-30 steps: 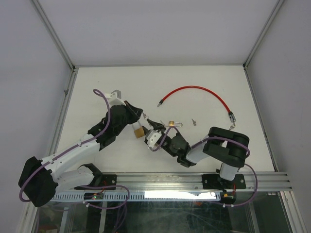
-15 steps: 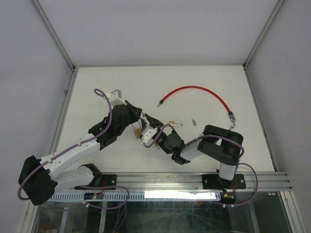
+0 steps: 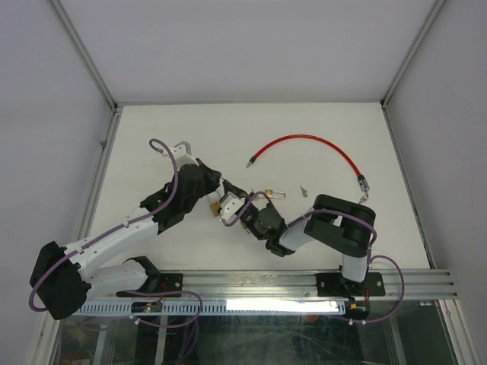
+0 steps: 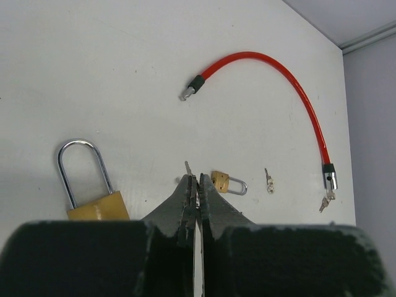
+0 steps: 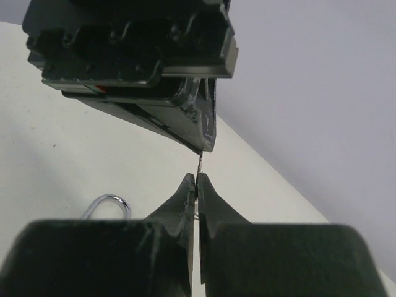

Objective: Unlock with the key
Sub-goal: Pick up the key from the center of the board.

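Observation:
My left gripper (image 4: 197, 183) is shut on a thin silver key (image 4: 187, 167), whose blade pokes out past the fingertips. In the right wrist view the key (image 5: 198, 162) runs down from the left gripper's fingers (image 5: 185, 117) into my right gripper (image 5: 196, 180), which is shut on its other end. From above, the two grippers (image 3: 221, 184) (image 3: 237, 196) meet tip to tip just over the big brass padlock (image 3: 217, 205). This padlock (image 4: 99, 207) lies on the table with its steel shackle (image 4: 79, 167) closed, left of the left fingers.
A small brass padlock (image 4: 228, 182) lies just right of the grippers, with a tiny loose key (image 4: 269, 180) beyond it. A red cable (image 3: 308, 141) arcs across the back right, with keys at its right end (image 3: 362, 185). A metal frame borders the table (image 3: 175, 122).
My right gripper has moved left up to the left gripper and gone from open to shut on the key's free end. The left arm has shifted only slightly.

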`<move>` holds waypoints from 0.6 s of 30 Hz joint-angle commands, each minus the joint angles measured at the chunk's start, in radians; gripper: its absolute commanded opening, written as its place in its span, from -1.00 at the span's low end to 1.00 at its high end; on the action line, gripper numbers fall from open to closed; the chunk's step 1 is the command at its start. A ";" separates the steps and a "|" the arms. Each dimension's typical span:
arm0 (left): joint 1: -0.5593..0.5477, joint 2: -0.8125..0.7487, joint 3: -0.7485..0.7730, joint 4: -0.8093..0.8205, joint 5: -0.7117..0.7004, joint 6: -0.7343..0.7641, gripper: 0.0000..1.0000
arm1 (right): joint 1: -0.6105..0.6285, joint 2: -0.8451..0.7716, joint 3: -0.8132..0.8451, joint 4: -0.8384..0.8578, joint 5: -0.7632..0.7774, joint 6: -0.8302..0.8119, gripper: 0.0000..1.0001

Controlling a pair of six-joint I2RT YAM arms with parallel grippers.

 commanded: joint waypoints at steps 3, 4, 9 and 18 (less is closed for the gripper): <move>-0.011 -0.043 0.039 0.039 0.005 -0.018 -0.64 | -0.028 -0.073 -0.025 0.014 -0.067 0.195 -1.00; -0.011 -0.051 0.038 0.039 0.004 -0.019 -0.47 | -0.035 -0.088 -0.037 0.005 -0.087 0.239 -1.00; -0.009 -0.100 0.025 0.032 -0.016 -0.012 0.20 | -0.107 -0.163 -0.096 -0.039 -0.241 0.496 -1.00; -0.008 -0.135 0.080 -0.209 -0.044 -0.037 0.98 | -0.338 -0.177 -0.196 0.088 -0.525 1.135 -1.00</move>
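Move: The key hangs between the two hands: both sets of shut fingertips pinch it, so it lies about 1 cm back and 1 cm right of the left hand point, and 1 cm ahead and about level with the right one. The large padlock lies roughly 15 cm below, some 2 cm ahead and 5 cm left of the right hand; the small padlock is 6 cm back and 6 cm right of that hand, the medium padlock about 5 cm ahead and 15 cm right. The key passes to the right hand: the left fingers open wide and let go of it, then that hand lifts nearly 3 cm and eases a little left and back. The right fingers keep their pinch while the hand draws about 4 cm to the right, away from the left gripper, rolling some 40 degrees clockwise about its own pointing direction as seen from behind it. ##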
